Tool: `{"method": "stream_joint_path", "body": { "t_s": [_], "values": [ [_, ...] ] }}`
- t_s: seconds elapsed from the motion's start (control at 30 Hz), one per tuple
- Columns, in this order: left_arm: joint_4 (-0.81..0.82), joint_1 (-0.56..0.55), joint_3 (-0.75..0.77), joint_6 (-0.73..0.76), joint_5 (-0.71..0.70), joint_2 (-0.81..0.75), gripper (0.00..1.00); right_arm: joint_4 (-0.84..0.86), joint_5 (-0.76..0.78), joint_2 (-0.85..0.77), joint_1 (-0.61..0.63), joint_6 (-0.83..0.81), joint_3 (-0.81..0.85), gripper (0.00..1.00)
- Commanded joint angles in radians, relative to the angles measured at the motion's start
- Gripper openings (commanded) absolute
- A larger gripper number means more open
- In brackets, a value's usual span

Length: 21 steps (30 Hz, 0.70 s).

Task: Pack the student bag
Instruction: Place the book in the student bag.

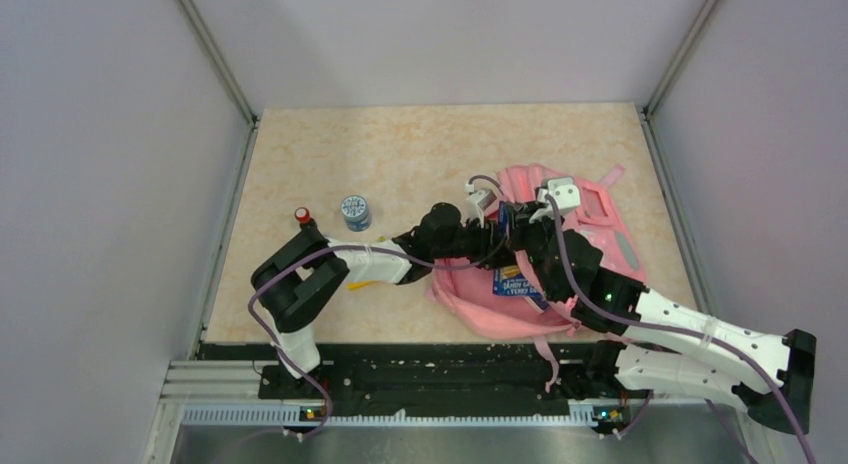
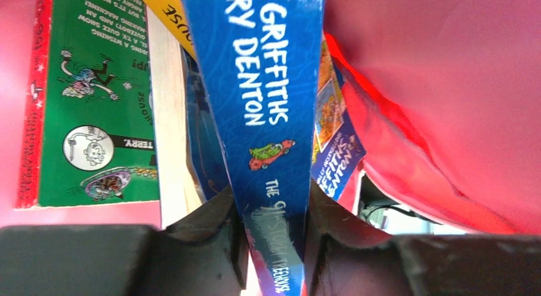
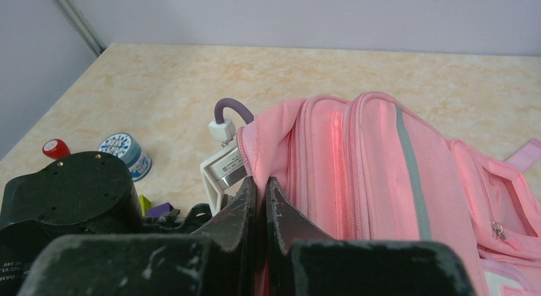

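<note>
The student bag (image 1: 470,306) lies pink and open on the right half of the table, with a blue paperback (image 1: 517,282) showing in its mouth. My left gripper (image 1: 488,240) reaches into the opening and is opening around the spine of that blue book (image 2: 268,85), which stands between its fingers (image 2: 210,238). A green book (image 2: 96,98) lies beside it inside the pink lining (image 2: 446,85). My right gripper (image 3: 261,187) is shut on the upper edge of the bag's fabric (image 3: 383,175), holding the opening up; from above the right gripper (image 1: 522,230) sits next to the left one.
A small blue and white jar (image 1: 355,212) and a red-capped item (image 1: 303,216) stand on the table left of the bag. A yellow object (image 1: 365,281) lies under the left arm. Grey walls close in the table on three sides.
</note>
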Motion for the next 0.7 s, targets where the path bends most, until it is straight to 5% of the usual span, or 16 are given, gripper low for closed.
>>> {"method": "stream_joint_path", "body": {
  "t_s": [0.0, 0.17, 0.27, 0.53, 0.67],
  "values": [
    [-0.024, -0.006, 0.03, 0.121, -0.048, -0.04, 0.41, 0.084, 0.002, 0.0, -0.014, 0.015, 0.044, 0.0],
    [-0.17, -0.005, -0.017, 0.232, -0.162, -0.152, 0.71, 0.081, 0.002, -0.004, -0.02, 0.024, 0.028, 0.0],
    [-0.269, -0.005, -0.058, 0.294, -0.255, -0.235, 0.81, 0.074, 0.005, -0.007, -0.022, 0.028, 0.022, 0.0],
    [-0.521, 0.016, -0.156, 0.302, -0.647, -0.46, 0.89, 0.07, -0.017, -0.022, -0.025, 0.026, -0.004, 0.0],
    [-0.532, 0.075, -0.189, 0.272, -0.652, -0.48, 0.91, 0.058, -0.03, -0.023, -0.025, 0.026, -0.011, 0.0]
  ]
}}
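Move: The left gripper still pinches the book's spine just inside the open bag; the book's middle is about 3 cm back, 4 cm right and 6 cm below it. The bag's opening centres some 8 cm back and 2 cm right, 8 cm lower, and the packed green book lies about 4 cm ahead, 5 cm right and 6 cm below. From the right gripper, the book is roughly 4 cm back, 3 cm right and 16 cm down. Spread the left fingers wide to let go of the book's spine, sinking about a centimetre as they part, then draw the hand out of the bag to the left by some 13 cm, drifting forward and rising slightly. Swing the fingers counter-clockwise and tip them farther down on the way, about 35 degrees in all. Keep the right gripper shut on the bag's upper edge, holding the bag open. ##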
